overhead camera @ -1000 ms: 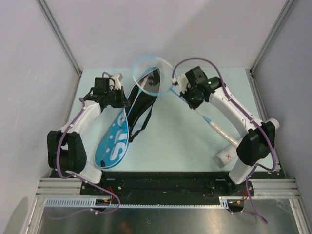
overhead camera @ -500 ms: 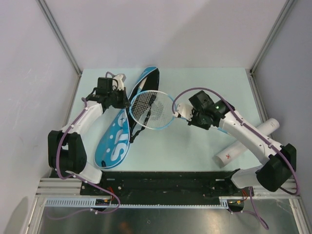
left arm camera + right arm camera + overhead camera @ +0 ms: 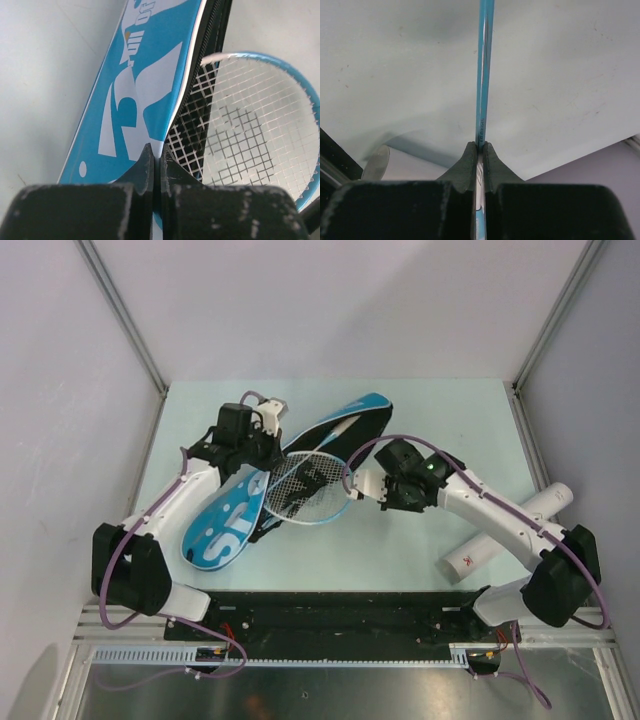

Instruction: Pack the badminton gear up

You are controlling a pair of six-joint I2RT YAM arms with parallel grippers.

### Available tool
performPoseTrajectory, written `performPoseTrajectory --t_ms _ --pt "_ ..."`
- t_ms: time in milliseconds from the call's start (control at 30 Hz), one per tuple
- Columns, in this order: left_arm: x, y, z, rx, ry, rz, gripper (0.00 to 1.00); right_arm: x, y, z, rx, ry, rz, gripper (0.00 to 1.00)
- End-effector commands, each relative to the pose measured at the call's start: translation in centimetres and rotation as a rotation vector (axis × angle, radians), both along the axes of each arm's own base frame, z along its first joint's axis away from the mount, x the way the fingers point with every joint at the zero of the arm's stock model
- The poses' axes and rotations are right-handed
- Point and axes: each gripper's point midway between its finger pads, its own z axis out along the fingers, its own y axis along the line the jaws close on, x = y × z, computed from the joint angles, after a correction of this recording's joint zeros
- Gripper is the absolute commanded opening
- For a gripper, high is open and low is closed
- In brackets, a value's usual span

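The blue racket cover (image 3: 225, 525) lies slanted on the table, its far end (image 3: 365, 410) pointing up and right. My left gripper (image 3: 262, 443) is shut on the edge of its upper flap (image 3: 135, 90), holding it open. One light-blue racket's strung head (image 3: 305, 485) lies at the cover's opening, partly under the flap, and shows in the left wrist view (image 3: 250, 125). My right gripper (image 3: 364, 484) is shut on the racket's thin blue shaft (image 3: 484, 65). Its handle is hidden under the right arm. The white tube (image 3: 505, 530) lies at the right. No shuttlecocks show; a second racket shows inside the cover.
The cover's black strap (image 3: 262, 525) lies along its near side. Purple cables loop over both arms. The tube's end (image 3: 375, 162) shows low left in the right wrist view. Metal frame posts (image 3: 120, 315) stand at the table's back corners.
The cover has swung clockwise, its far end moving right. My left gripper moved right with the flap. My right gripper carried the racket down and left, its head now lying flat at the cover's opening.
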Motion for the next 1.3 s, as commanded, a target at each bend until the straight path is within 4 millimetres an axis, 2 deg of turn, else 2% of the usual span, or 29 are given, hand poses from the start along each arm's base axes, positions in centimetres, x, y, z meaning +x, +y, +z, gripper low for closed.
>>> performPoseTrajectory --t_ms 0,100,233,367,433,467,500,567,667,733,800,867,967,1067,1133,1267 --pt "0.1 -2.4 4.5 -0.075 -0.16 -0.147 0.0 0.3 1.7 1.4 0.007 -0.091 0.124 0.0" --pt "-0.3 -3.0 4.6 -0.073 -0.167 -0.169 0.0 1.2 3.7 1.6 0.009 -0.155 0.197 0.0" --pt "-1.1 -3.8 4.4 -0.095 -0.151 -0.205 0.0 2.1 8.0 1.8 0.024 -0.234 0.349 0.0" --pt "-2.4 -5.8 4.2 -0.149 -0.115 -0.286 0.0 4.0 12.6 2.3 0.141 -0.319 0.456 0.0" --pt "-3.1 -6.6 4.1 -0.179 -0.089 -0.315 0.0 4.5 14.5 1.9 0.191 -0.329 0.494 0.0" --pt "-3.3 -6.8 3.9 -0.19 -0.071 -0.322 0.0 5.5 16.0 2.7 0.238 -0.383 0.499 0.0" --pt "-3.6 -7.1 3.8 -0.215 -0.044 -0.321 0.0 6.1 16.9 2.1 0.261 -0.388 0.484 0.0" --pt "-3.7 -7.3 3.6 -0.232 -0.014 -0.31 0.01 6.8 19.3 2.7 0.346 -0.439 0.462 0.0" --pt "-4.2 -7.7 3.4 -0.275 0.037 -0.296 0.0 6.2 21.9 1.1 0.426 -0.4 0.445 0.0" --pt "-4.8 -8.3 3.6 -0.316 0.064 -0.323 0.0 5.3 23.6 -0.9 0.471 -0.345 0.45 0.0" --pt "-4.9 -8.8 3.8 -0.349 0.077 -0.333 0.0 4.5 25.4 -1.3 0.496 -0.358 0.484 0.0" --pt "-5.4 -9.3 3.9 -0.38 0.098 -0.363 0.0 4.6 26.9 -1.3 0.511 -0.402 0.503 0.0" --pt "-5.7 -9.7 3.5 -0.405 0.138 -0.374 0.01 5.5 28.1 -1.3 0.55 -0.455 0.51 0.0" --pt "-6.1 -9.8 3.3 -0.416 0.161 -0.383 0.0 7.2 27.9 -1.4 0.525 -0.54 0.509 0.0" --pt "-6.5 -9.8 3.3 -0.426 0.171 -0.394 0.0 7.2 28.3 -2.0 0.557 -0.511 0.548 0.0" --pt "-7.2 -10.1 3.1 -0.448 0.203 -0.428 0.0 8.7 28.3 -2.0 0.576 -0.561 0.542 0.0"
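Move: Ahead and to the left of the right hand, which holds the racket's shaft, the bag's open mouth is centred about 11 cm out, 25 cm left and some 9 cm lower. The racket head already hovers some 28 cm left and 5 cm ahead; the packed racket's handle lies 24 cm ahead, 16 cm left. The tube lies about 30 cm right, 8 cm back. From the left hand, pinching the bag's edge, the mouth is centred some 13 cm right, level with it, 10 cm lower. Sweeping about 22 cm left, then sinking some 7 cm while easing 8 cm forward overall, the right hand carries the racket head-first into the bag's mouth, turning roughly 25 degrees counter-clockwise and tilting its fingertips forward, grip kept shut on the shaft. The left hand keeps its pinch, drawing the bag's edge right and back towards the racket, then slightly down. ##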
